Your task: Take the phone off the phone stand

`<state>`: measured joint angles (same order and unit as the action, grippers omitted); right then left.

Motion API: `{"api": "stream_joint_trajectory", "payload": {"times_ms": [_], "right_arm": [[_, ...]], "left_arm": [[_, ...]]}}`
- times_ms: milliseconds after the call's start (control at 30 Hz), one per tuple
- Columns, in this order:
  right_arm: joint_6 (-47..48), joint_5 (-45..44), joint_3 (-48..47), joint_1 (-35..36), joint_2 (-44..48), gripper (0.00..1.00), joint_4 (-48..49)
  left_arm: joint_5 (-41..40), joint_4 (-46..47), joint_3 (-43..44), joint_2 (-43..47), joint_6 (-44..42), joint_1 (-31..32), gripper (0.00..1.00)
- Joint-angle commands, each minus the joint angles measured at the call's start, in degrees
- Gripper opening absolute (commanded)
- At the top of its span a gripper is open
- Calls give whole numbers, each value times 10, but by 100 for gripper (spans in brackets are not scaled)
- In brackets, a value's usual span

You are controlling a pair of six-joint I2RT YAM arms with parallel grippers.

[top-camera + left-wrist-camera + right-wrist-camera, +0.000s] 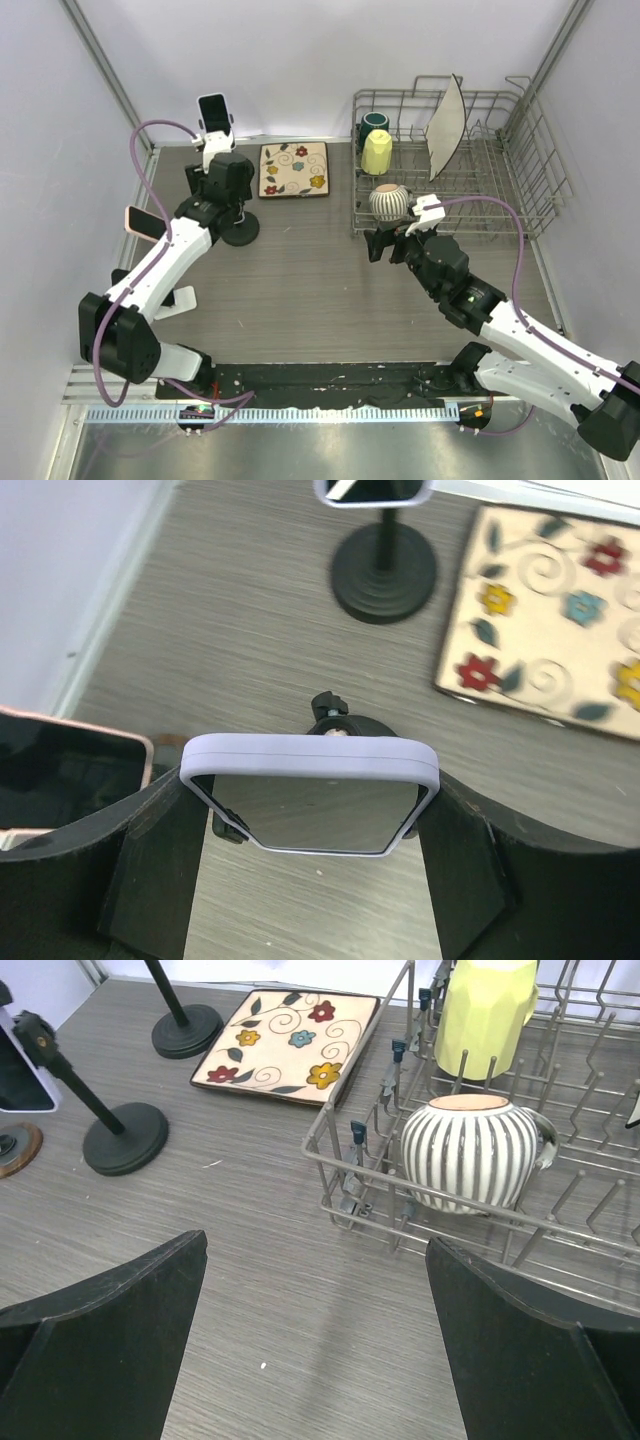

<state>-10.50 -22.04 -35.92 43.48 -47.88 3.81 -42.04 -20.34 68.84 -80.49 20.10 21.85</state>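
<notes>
A phone (310, 772) in a lavender case sits face up on the clamp of a black phone stand (333, 723). My left gripper (312, 815) straddles it, and both black fingers (160, 850) press against the case's side edges. From above, the left gripper (222, 180) hides this phone, and only the stand's round base (238, 232) shows. My right gripper (386, 244) hovers over the table by the dish rack. Its jaws (315, 1340) stand wide apart with nothing between them.
A second stand (384, 575) at the back holds a white-cased phone (213, 112). A pink-cased phone (145, 222) sits at the left. A flowered square plate (294, 169) lies behind. The wire dish rack (520, 215) holds a striped mug (470, 1150), a yellow cup (485, 1010) and a plate.
</notes>
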Motion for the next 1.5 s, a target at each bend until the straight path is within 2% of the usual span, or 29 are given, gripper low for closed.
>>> {"api": "stream_joint_trajectory", "payload": {"times_ms": [0,67,100,167,333,533,667,1000,1167,1300,1467], "right_arm": [[-1,24,-12,1,16,97,26],[-1,34,-12,1,17,97,29],[0,47,-11,1,19,97,30],[0,60,-11,1,22,97,31],[1,119,-4,1,35,97,34],[30,207,21,0,53,97,44],[53,309,52,1,68,97,73],[60,439,72,1,30,99,115],[30,447,30,1,-28,99,97],[53,477,-16,1,-75,98,51],[93,530,-16,1,-101,93,59]], "left_arm": [[174,59,11,60,-29,5,43],[229,61,15,76,-40,6,38],[285,62,16,80,-44,7,37],[338,62,20,89,-62,16,34],[534,65,20,97,-126,43,31],[666,64,-4,108,-198,72,24],[764,63,-30,118,-256,88,23],[850,63,-108,181,-355,108,22],[847,42,-108,187,-378,125,24],[847,34,-105,184,-379,133,25],[852,33,-105,186,-379,135,25]]}}
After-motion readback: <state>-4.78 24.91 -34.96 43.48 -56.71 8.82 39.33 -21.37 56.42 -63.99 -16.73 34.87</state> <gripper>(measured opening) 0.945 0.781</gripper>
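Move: The left hand already grips the lilac phone, still clamped in its stand; the open table it is taken to lies about 18 cm back, 20 cm right and 18 cm below. From that hand, the farther stand's phone is some 12 cm ahead and 3 cm left, the flowered board 11 cm ahead and 14 cm right, the pink phone 5 cm back and 17 cm left. From the open right hand, the lilac phone is about 39 cm left and 14 cm ahead, the striped mug 12 cm ahead and 2 cm right. Keeping its grip on the lilac phone's sides, the left hand sweeps phone and stand together to the right and back, about 22 cm and 19 cm at nearly level height, swinging right first and then mostly back while turning some 100 degrees clockwise, so that the phone's back and the clamp behind it come to face the right hand. The right hand comes to meet them with its fingers staying open, going about 11 cm left and 8 cm back and sinking a few centimetres late on as it turns some 45 degrees counter-clockwise, until its tips are close to the clamp's ball joint with no touch to be seen. ##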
